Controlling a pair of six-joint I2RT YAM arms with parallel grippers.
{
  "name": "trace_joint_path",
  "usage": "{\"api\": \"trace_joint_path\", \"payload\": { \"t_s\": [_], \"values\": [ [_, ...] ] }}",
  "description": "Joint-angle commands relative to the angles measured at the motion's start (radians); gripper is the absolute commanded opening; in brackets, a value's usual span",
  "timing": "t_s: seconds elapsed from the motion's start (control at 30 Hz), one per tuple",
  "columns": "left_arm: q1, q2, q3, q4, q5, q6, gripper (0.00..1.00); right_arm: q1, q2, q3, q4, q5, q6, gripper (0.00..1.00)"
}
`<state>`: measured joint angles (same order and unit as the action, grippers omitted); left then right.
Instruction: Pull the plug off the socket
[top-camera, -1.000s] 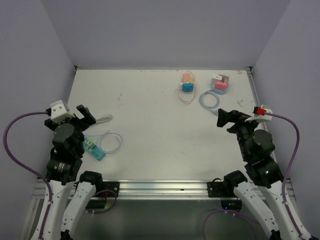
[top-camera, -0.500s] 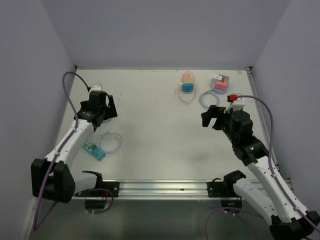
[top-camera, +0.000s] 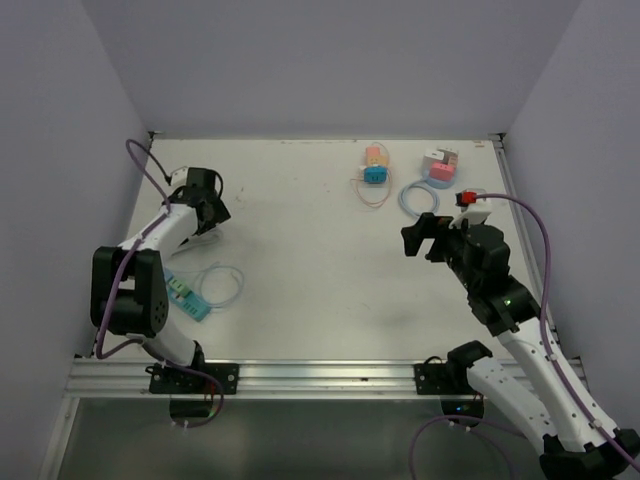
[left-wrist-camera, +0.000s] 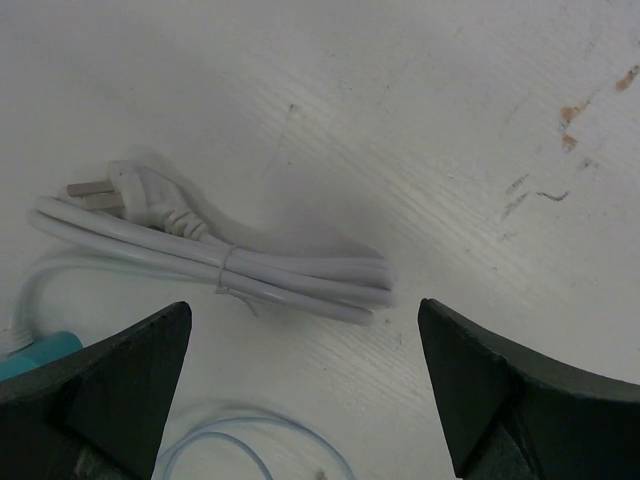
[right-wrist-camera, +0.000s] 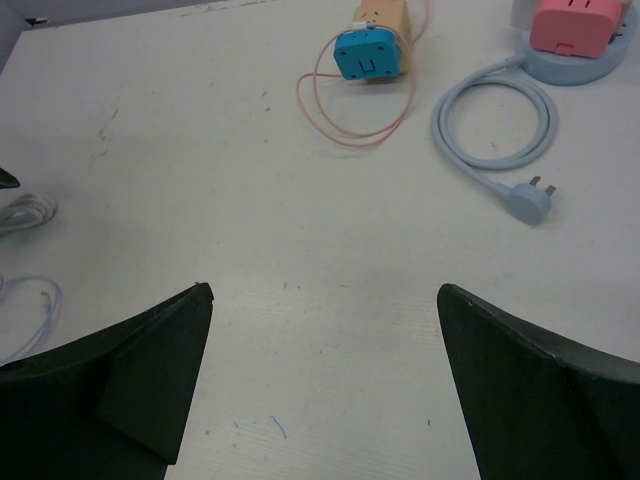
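Observation:
A blue socket cube (top-camera: 375, 174) (right-wrist-camera: 368, 53) with an orange plug (top-camera: 376, 155) (right-wrist-camera: 381, 14) in it lies at the far middle, ringed by a thin pink cable. To its right is a pink socket (top-camera: 441, 172) (right-wrist-camera: 577, 24) with a white plug (top-camera: 440, 156) on top. A teal socket (top-camera: 187, 297) with a thin pale blue cable (top-camera: 222, 282) lies near left. My left gripper (top-camera: 211, 212) (left-wrist-camera: 305, 310) hangs open over a bundled white cord (left-wrist-camera: 230, 268). My right gripper (top-camera: 428, 238) (right-wrist-camera: 325, 290) is open above bare table, well short of both far sockets.
A pale blue cable (right-wrist-camera: 495, 120) with a loose plug (right-wrist-camera: 530, 201) coils out from under the pink socket. The white cord's own plug (left-wrist-camera: 125, 190) lies free. Grey walls close the table (top-camera: 300, 280) on three sides.
The left arm has swung out from its folded pose to the far left, over the white cord. The right arm has stretched forward and a little left. Both grippers stayed open.

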<state>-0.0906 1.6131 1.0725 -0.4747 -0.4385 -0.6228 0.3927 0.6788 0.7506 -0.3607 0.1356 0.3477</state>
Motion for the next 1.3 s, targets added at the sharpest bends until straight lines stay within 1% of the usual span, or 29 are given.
{"api": "trace_joint_path", "payload": {
  "t_s": [0.0, 0.23, 0.4, 0.43, 0.47, 0.53, 0.57, 0.63, 0.67, 0.7, 0.77, 0.83, 0.87, 0.93, 0.97, 1.0, 1.03, 1.13, 1.27],
  "values": [
    [0.051, 0.002, -0.025, 0.059, -0.043, -0.12, 0.99, 0.006, -0.008, 0.01, 0.019, -0.028, 0.007, 0.99],
    [0.091, 0.067, -0.026, 0.084, -0.025, -0.141, 0.97, 0.012, -0.013, 0.003, 0.029, -0.031, 0.0, 0.99],
    [0.091, 0.116, -0.031, 0.107, 0.001, -0.126, 0.85, 0.014, -0.012, 0.0, 0.032, -0.031, -0.001, 0.99],
    [0.091, 0.123, -0.029, 0.11, 0.024, -0.117, 0.83, 0.014, -0.01, 0.0, 0.032, -0.031, -0.001, 0.99],
    [0.091, 0.14, -0.025, 0.108, 0.033, -0.118, 0.73, 0.014, -0.012, 0.0, 0.034, -0.031, -0.001, 0.99],
    [0.091, 0.163, -0.003, 0.094, 0.061, -0.114, 0.6, 0.014, -0.01, -0.002, 0.037, -0.033, -0.003, 0.99],
    [0.091, 0.18, -0.002, 0.094, 0.073, -0.109, 0.49, 0.014, -0.012, -0.002, 0.035, -0.033, -0.003, 0.99],
    [0.091, 0.186, -0.006, 0.11, 0.113, -0.089, 0.42, 0.014, -0.008, -0.002, 0.037, -0.031, -0.001, 0.99],
    [0.081, 0.189, -0.008, 0.122, 0.121, -0.084, 0.36, 0.014, -0.008, -0.002, 0.035, -0.031, -0.001, 0.99],
    [0.071, 0.189, -0.009, 0.126, 0.129, -0.081, 0.33, 0.014, -0.007, -0.002, 0.039, -0.031, -0.003, 0.99],
    [0.023, 0.188, -0.006, 0.145, 0.147, -0.068, 0.26, 0.014, -0.007, -0.002, 0.039, -0.03, -0.004, 0.99],
    [-0.017, 0.191, 0.01, 0.153, 0.173, -0.052, 0.21, 0.014, -0.005, -0.002, 0.039, -0.028, -0.004, 0.99],
    [-0.061, 0.198, 0.02, 0.157, 0.184, -0.048, 0.17, 0.014, -0.005, -0.002, 0.037, -0.028, -0.004, 0.99],
    [-0.106, 0.209, 0.047, 0.16, 0.236, -0.034, 0.11, 0.014, -0.005, 0.0, 0.037, -0.027, -0.006, 0.99],
    [-0.145, 0.22, 0.053, 0.172, 0.26, -0.029, 0.08, 0.014, -0.005, 0.0, 0.039, -0.024, -0.004, 0.99],
    [-0.164, 0.223, 0.067, 0.18, 0.308, -0.023, 0.08, 0.012, -0.007, 0.0, 0.036, -0.022, -0.004, 0.99],
    [-0.182, 0.228, 0.073, 0.183, 0.323, -0.02, 0.06, 0.014, -0.007, 0.0, 0.037, -0.021, -0.006, 0.99],
    [-0.26, 0.243, 0.112, 0.183, 0.333, -0.006, 0.06, 0.014, -0.004, -0.002, 0.037, -0.022, -0.007, 0.99],
    [-0.383, 0.261, 0.153, 0.182, 0.357, 0.0, 0.09, 0.014, 0.001, 0.0, 0.039, -0.022, -0.006, 0.99]
  ]
}}
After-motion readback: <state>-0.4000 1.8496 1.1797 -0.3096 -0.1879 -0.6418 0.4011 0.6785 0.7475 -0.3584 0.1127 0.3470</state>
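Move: The white cable bundle lies crosswise almost under the open left hand, its middle about 3 cm to the left, 1 cm ahead and some 5 cm below. The socket strip with the green plug sits roughly 12 cm back and 6 cm left of the hand, and the thin cable loop about 10 cm back and 4 cm right, both about 6 cm lower than the hand. From the right hand the bundle is some 56 cm left, 11 cm ahead and 22 cm down. The white cable bundle gets pinched near its tie: the left hand shifts about 3 cm left, sinks 4 to 5 cm onto the bundle and closes. Keeping that grip low over the table, the hand then sweeps some 20 cm to the right with gathering speed, edging slightly forward and turning about 35 degrees clockwise. ##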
